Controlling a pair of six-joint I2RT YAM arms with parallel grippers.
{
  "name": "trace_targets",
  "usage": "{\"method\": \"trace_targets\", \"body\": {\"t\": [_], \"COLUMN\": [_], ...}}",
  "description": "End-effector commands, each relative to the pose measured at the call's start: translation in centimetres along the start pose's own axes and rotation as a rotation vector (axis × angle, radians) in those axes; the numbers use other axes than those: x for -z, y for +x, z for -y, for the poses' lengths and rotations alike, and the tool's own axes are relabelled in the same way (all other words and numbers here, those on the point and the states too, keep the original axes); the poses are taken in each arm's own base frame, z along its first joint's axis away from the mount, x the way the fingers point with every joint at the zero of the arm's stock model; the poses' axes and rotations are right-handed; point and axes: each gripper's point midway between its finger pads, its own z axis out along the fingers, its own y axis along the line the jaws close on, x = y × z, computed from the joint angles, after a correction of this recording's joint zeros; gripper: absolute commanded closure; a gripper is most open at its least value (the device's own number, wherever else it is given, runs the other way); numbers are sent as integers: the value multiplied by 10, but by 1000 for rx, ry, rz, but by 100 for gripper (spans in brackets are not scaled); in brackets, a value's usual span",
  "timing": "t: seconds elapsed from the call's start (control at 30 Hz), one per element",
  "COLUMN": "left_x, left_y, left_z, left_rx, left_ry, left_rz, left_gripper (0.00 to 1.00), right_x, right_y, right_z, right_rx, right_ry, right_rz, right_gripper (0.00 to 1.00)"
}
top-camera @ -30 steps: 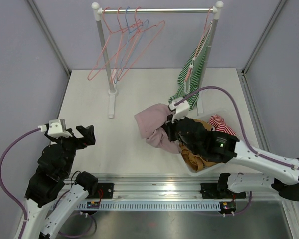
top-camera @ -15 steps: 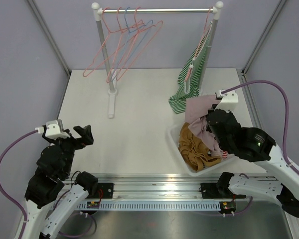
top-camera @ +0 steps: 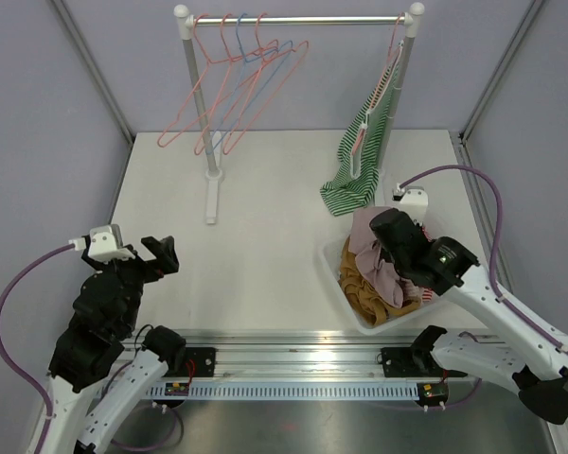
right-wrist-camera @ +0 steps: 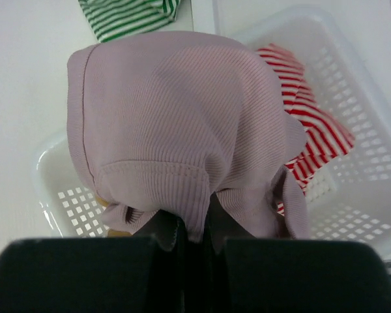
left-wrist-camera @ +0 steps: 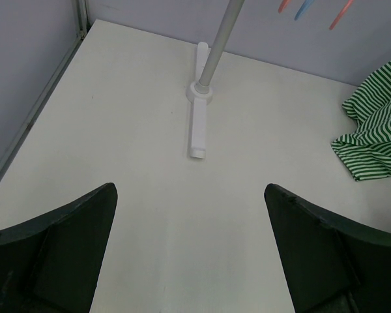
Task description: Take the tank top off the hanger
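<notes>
My right gripper (right-wrist-camera: 195, 228) is shut on a pale pink ribbed tank top (right-wrist-camera: 176, 124), which hangs bunched from the jaws over the white basket (right-wrist-camera: 352, 195). From above, the pink tank top (top-camera: 364, 241) hangs beneath the gripper, over the basket. It is on no hanger. A green-striped garment (top-camera: 358, 170) hangs on a pink hanger (top-camera: 364, 132) at the right end of the rack. Far from both, my left gripper (top-camera: 161, 255) is open over bare table at the near left, fingers wide (left-wrist-camera: 189, 222).
Several empty pink and blue hangers (top-camera: 237, 85) hang at the rail's left end by the white post (top-camera: 208, 132) and its foot (left-wrist-camera: 197, 124). The basket holds a mustard garment (top-camera: 360, 288) and a red-striped one (right-wrist-camera: 313, 124). Grey walls enclose the table.
My right gripper carried the pink tank top from the table's middle rightward and now holds it over the basket. The empty hangers keep swinging. The left arm has barely moved.
</notes>
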Motion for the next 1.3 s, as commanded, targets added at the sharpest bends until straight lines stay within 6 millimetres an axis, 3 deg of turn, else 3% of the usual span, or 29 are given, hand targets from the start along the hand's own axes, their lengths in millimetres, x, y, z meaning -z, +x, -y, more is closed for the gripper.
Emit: {"method": "trace_targets", "body": {"t": [0.0,0.03,0.07,0.1,0.17,0.2,0.33,0.37,0.4,0.47,0.53,0.57,0.6,0.67,0.7,0.8,0.83,0.87,0.9,0.93,0.97,1.0,1.03,1.1,1.13,1.17,1.2,1.23,1.27], "left_x": [-3,-4,0,1,-2,3,0,-3,-3,-4,-4,-3,-10,-12,-22,-25,-41,-48,-40,-62,-67,-66,-85,-99,-99,-122,-130,-133,-152], "left_y": [-15,-20,-38,-45,-56,-73,-90,-92,-95,-104,-119,-122,-122,-134,-131,-150,-143,-147,-163,-149,-150,-166,-151,-148,-169,-148,-147,-165,-145], "left_z": [2,6,14,20,37,44,74,86,93,107,119,127,135,150,160,194,212,218,237,256,267,284,304,328,338,356,364,375,391], "left_rx": [52,56,83,86,83,99,110,113,114,124,143,146,142,154,149,155,132,99,92,60,32,38,10,-31,-16,-55,-59,-41,-78], "left_ry": [-21,-13,21,40,97,127,239,285,313,366,409,445,461,515,531,625,635,615,660,641,651,682,681,696,713,705,708,720,726], "left_rz": [31,29,49,49,21,43,32,16,9,9,37,32,18,38,16,33,-1,16,42,5,6,33,0,3,56,25,34,80,56], "left_gripper": [1,1,1,1,1,1,1,1,1,1,1,1,1,1,1,1,1,1,1,1,1,1,1,1,1,1,1,1,1], "right_x": [-32,-43,-50,-58,-69,-72,-78,-74,-70,-55,-36,-28,-18,0,9,32,38,43,47,54,57,61,70,79,85,89,92,98,102], "right_y": [52,71,85,108,127,136,143,140,131,111,78,72,56,40,25,0,-6,-10,-16,-20,-22,-23,-25,-23,-24,-22,-20,-19,-15], "right_z": [-16,-21,-38,-36,-39,-39,-35,-29,-27,-13,-6,7,11,26,28,38,40,37,34,31,17,10,5,-8,-9,-11,-11,-9,-13], "right_rx": [-106,-102,-145,-142,-160,-174,-189,-181,-190,-213,-270,-264,-280,-274,-288,-271,-273,-246,-244,-250,-234,-232,-241,-231,-235,-231,-231,-241,-244], "right_ry": [-7,-5,-58,-42,-14,-2,35,55,62,77,46,83,75,75,55,21,0,-38,-73,-123,-211,-268,-330,-433,-466,-495,-511,-534,-572], "right_rz": [-159,-222,-273,-324,-374,-396,-426,-421,-402,-337,-242,-217,-177,-122,-86,-22,1,13,29,50,54,62,80,80,93,84,82,95,90], "right_gripper": [100,100,100,100,100,100,100,100,87,73,47,40,34,14,3,1,0,0,1,1,1,0,1,0,0,0,0,1,0]}}
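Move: The white basket lies almost straight below the right hand, which holds the mauve tank top: its middle is roughly 1 cm ahead, 1 cm left and 18 cm down. In it, the brown top is about 4 cm back and 6 cm left of that hand, the red-striped one 7 cm ahead and 7 cm right. From the left hand, the green-striped top hangs some 32 cm ahead, 46 cm right and 3 cm lower; the empty hangers are 32 cm ahead, 15 cm right, 12 cm higher. The mauve top, still pinched in the right hand, is lowered about 15 cm into the basket, the fingers tipping down; they open wide and let go, then the hand climbs back above its starting height, drawing back a little. Meanwhile the open, empty left hand rises, then sweeps right and forward past the empty hangers towards the green-striped top, turning some 40 degrees clockwise. ##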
